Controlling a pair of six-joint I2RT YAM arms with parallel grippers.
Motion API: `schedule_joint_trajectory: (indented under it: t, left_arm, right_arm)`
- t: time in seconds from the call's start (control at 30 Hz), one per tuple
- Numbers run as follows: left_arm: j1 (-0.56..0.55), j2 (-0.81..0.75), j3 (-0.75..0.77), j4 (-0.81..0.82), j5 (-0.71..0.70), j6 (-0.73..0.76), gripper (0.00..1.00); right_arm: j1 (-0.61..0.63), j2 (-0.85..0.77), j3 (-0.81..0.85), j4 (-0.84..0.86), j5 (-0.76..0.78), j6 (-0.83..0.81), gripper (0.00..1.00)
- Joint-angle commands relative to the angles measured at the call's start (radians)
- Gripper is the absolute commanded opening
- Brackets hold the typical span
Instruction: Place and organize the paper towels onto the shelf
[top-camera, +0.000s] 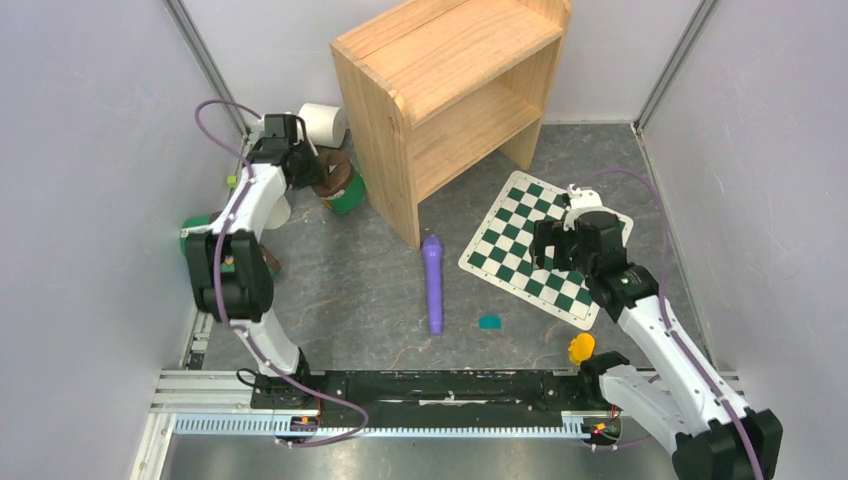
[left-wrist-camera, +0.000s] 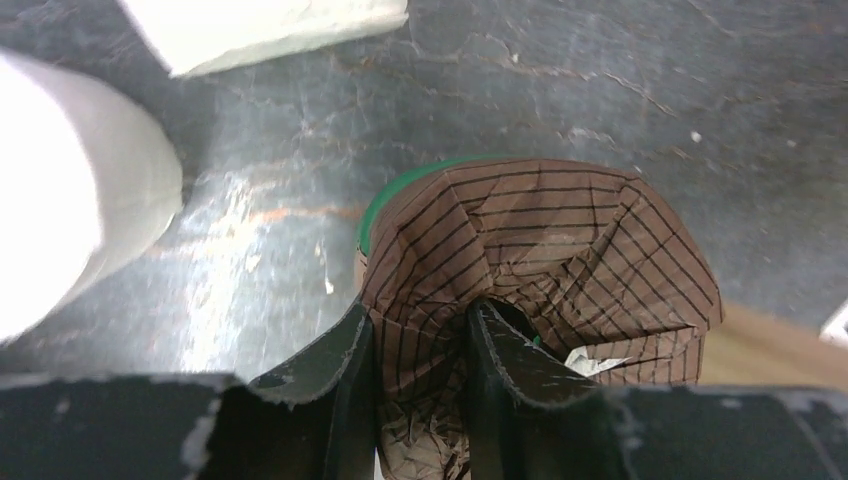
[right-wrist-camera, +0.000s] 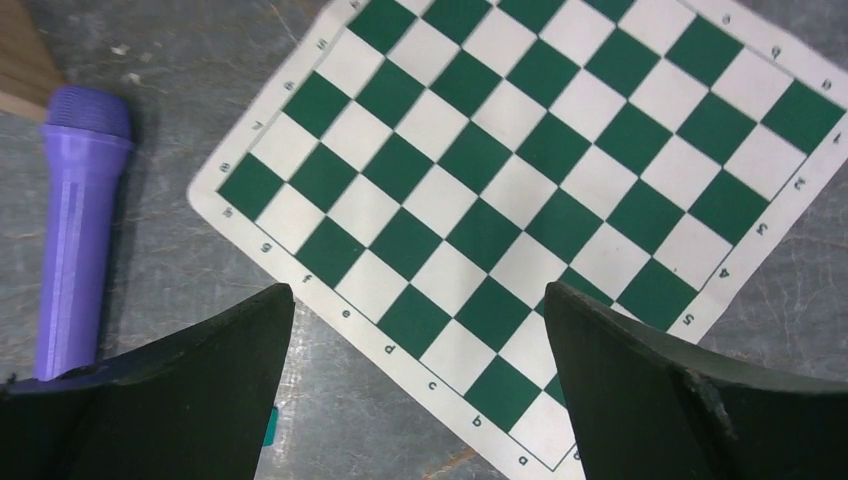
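The light wooden shelf stands at the back, both tiers bare. One white paper towel roll lies on the floor left of it, and part of another shows behind my left arm. In the left wrist view a paper towel roll fills the left edge and another white one is at the top. My left gripper is shut on the crumpled brown striped lid of a green canister. My right gripper hangs open over the checkered board's edge, holding nothing.
The green-and-white checkered board lies right of the shelf. A purple microphone lies mid-floor, with a small teal piece and a yellow object nearer the arm bases. Another green item sits behind my left arm.
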Motion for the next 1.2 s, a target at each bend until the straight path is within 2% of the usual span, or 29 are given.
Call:
schedule_joint_trajectory:
  t: [0.0, 0.17, 0.27, 0.43, 0.6, 0.7, 0.97, 1.17]
  left_arm:
    - [0.042, -0.256, -0.114, 0.045, 0.083, -0.069, 0.2]
    - [0.089, -0.524, -0.292, 0.032, 0.126, -0.134, 0.2]
    - [0.13, -0.682, -0.386, 0.025, 0.205, -0.186, 0.2]
    - [0.137, -0.921, -0.549, 0.058, 0.376, -0.24, 0.23]
    - [0.134, -1.121, -0.735, 0.198, 0.601, -0.366, 0.25]
    - [0.134, -1.227, -0.834, 0.292, 0.687, -0.445, 0.25]
    - [0.131, -1.41, -1.009, 0.513, 0.856, -0.637, 0.25]
    - [0.118, -1.458, -1.114, 0.681, 0.88, -0.805, 0.24]
  right_arm:
    - [0.003, -0.099, 0.023, 0.056, -0.083, -0.058, 0.98]
    - [0.002, -0.181, 0.018, 0.077, -0.165, -0.077, 0.98]
    - [0.005, -0.218, 0.012, 0.091, -0.223, -0.071, 0.98]
    - [0.022, -0.239, -0.002, 0.117, -0.29, 0.008, 0.98]
    - [0.067, -0.262, -0.002, 0.117, -0.305, 0.014, 0.98]
    - [0.084, -0.26, -0.008, 0.129, -0.335, 0.033, 0.98]
    - [0.123, -0.227, 0.013, 0.186, -0.466, 0.124, 0.98]
    - [0.144, -0.198, 0.001, 0.337, -0.595, 0.219, 0.98]
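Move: Its brown end already pinched by the left fingers, the green paper towel pack lies about 48 cm left of the open right hand, 20 cm ahead and 7 cm lower. The microphone is 25 cm left and 1 cm back, the chessboard 9 cm ahead and 5 cm right. From the left hand, the shelf's middle is 30 cm right, 10 cm ahead; a lying roll is 10 cm ahead, 9 cm left, a standing roll level, 17 cm left. The pack stays pinched by its brown end as the left hand draws it back some 27 cm and up, away from the rolls, then swings rightward; the wrist rolls and lifts until the fingers are level, pointing forward and right. Meanwhile the empty, open right hand moves left and up about 10 cm each, easing back and turning counter-clockwise towards the pack. ##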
